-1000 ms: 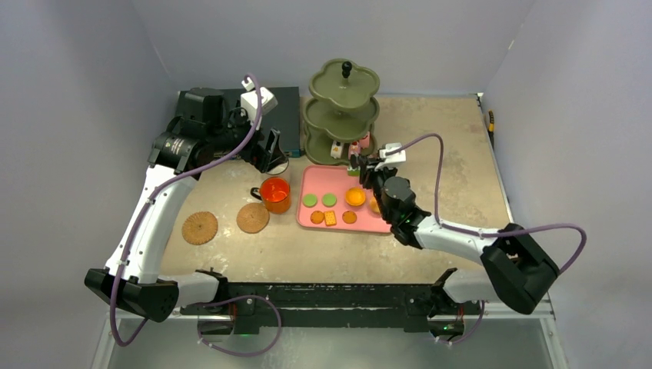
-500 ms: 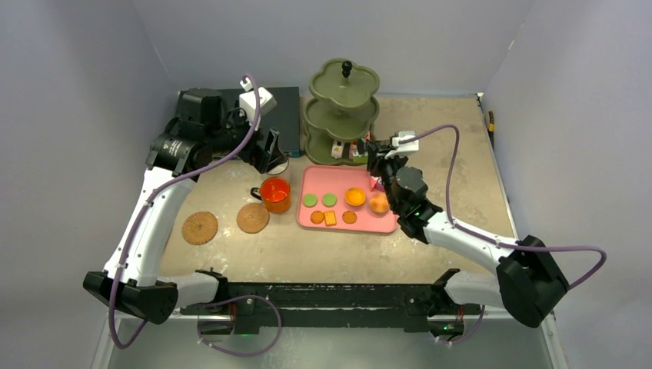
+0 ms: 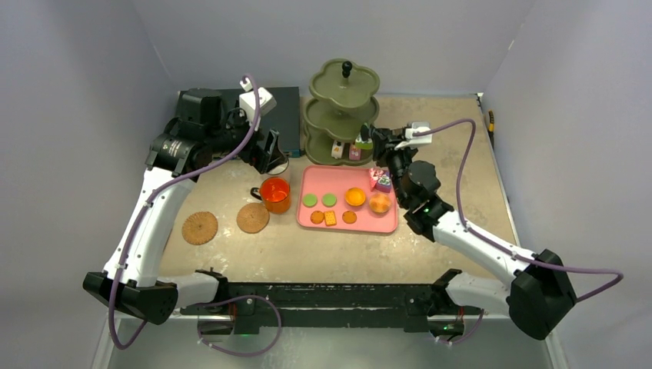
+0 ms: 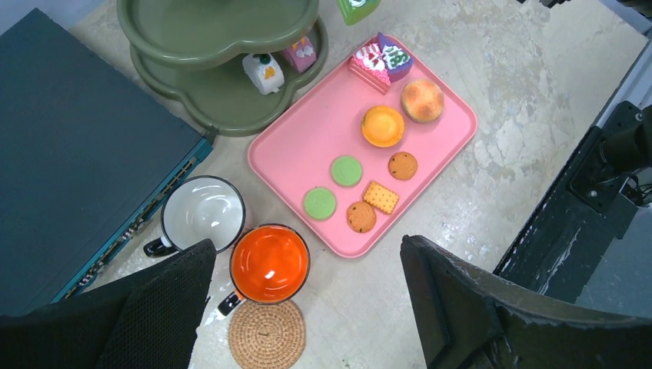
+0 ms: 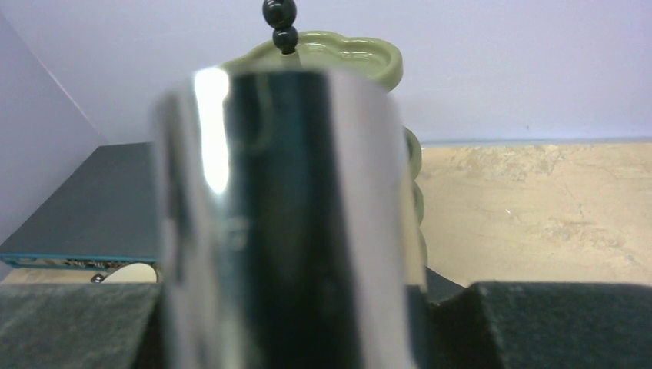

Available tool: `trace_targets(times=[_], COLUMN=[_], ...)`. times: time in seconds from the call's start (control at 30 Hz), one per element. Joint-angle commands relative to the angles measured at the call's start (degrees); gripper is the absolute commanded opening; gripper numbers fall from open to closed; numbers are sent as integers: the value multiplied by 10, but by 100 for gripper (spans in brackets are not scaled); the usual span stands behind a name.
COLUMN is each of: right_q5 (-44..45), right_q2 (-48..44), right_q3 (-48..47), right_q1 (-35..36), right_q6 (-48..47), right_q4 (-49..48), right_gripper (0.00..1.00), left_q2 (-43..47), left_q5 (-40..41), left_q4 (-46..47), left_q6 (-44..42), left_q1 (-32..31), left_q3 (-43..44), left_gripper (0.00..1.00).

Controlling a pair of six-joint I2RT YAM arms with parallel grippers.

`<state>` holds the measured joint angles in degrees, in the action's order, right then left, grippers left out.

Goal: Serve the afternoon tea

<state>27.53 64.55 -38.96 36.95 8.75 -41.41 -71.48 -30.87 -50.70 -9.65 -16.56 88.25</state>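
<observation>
The olive-green three-tier stand (image 3: pixel 343 108) stands at the back with two tiny cakes (image 3: pixel 337 150) on its bottom tier. My right gripper (image 3: pixel 369 141) hovers at the stand's right side, shut on a shiny metal tool that holds a small green-topped cake (image 3: pixel 364 143). That tool fills the right wrist view as a glossy blurred block (image 5: pixel 284 215). A pink tray (image 3: pixel 338 183) carries green biscuits (image 4: pixel 347 170), orange ones, and pink cakes (image 3: pixel 380 179). My left gripper (image 3: pixel 269 150) hangs open high over the white mug (image 4: pixel 204 215) and orange mug (image 3: pixel 274 194). Two cork coasters (image 3: pixel 199 227) (image 3: pixel 252 217) lie front left.
A flat dark-blue box (image 3: pixel 286 108) lies at the back left beside the stand, under my left arm. Grey walls close in the table on three sides. Bare tabletop (image 3: pixel 454 146) stretches to the right of the stand and tray.
My right gripper has carried the green-topped cake from over the tray's back edge up and back to the stand's right side. The left arm has stayed still.
</observation>
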Motion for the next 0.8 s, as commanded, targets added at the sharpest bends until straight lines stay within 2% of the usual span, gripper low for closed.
trace_targets(times=[0.0,0.3,0.77], right_q5=[-1,-52,-78], right_q2=[11,97,207], right_q3=[-30,-71,-139], right_q1=[-22,-103,-127], right_q6=[-4,44,65], right_q4=[-42,-115,-162], right_gripper=[18,18,19], left_q2=[14,15,7], left_q5=[-14,-13,-10], left_q4=[8,2,2], left_q6=[-2,-3,-11], left_q1=[3,3,3], left_q3=[6,11,11], left_gripper=[90,90,90])
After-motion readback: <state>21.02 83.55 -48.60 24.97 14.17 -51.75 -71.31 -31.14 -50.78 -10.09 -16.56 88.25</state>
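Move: The right hand already holds tongs hanging down with the green cake in them. The tea stand's middle tier lies about 9 cm ahead, 6 cm to the left and 17 cm below. The pink cake on the bottom tier is some 6 cm ahead, 3 cm left and 27 cm below; the tray's middle is 6 cm back, 5 cm left and 30 cm below. From the left hand, the middle tier lies about 14 cm ahead, 22 cm right and 18 cm below. Right hand carries the tonged green cake about 9 cm forward, swinging 3 cm right first, beside the middle tier. ##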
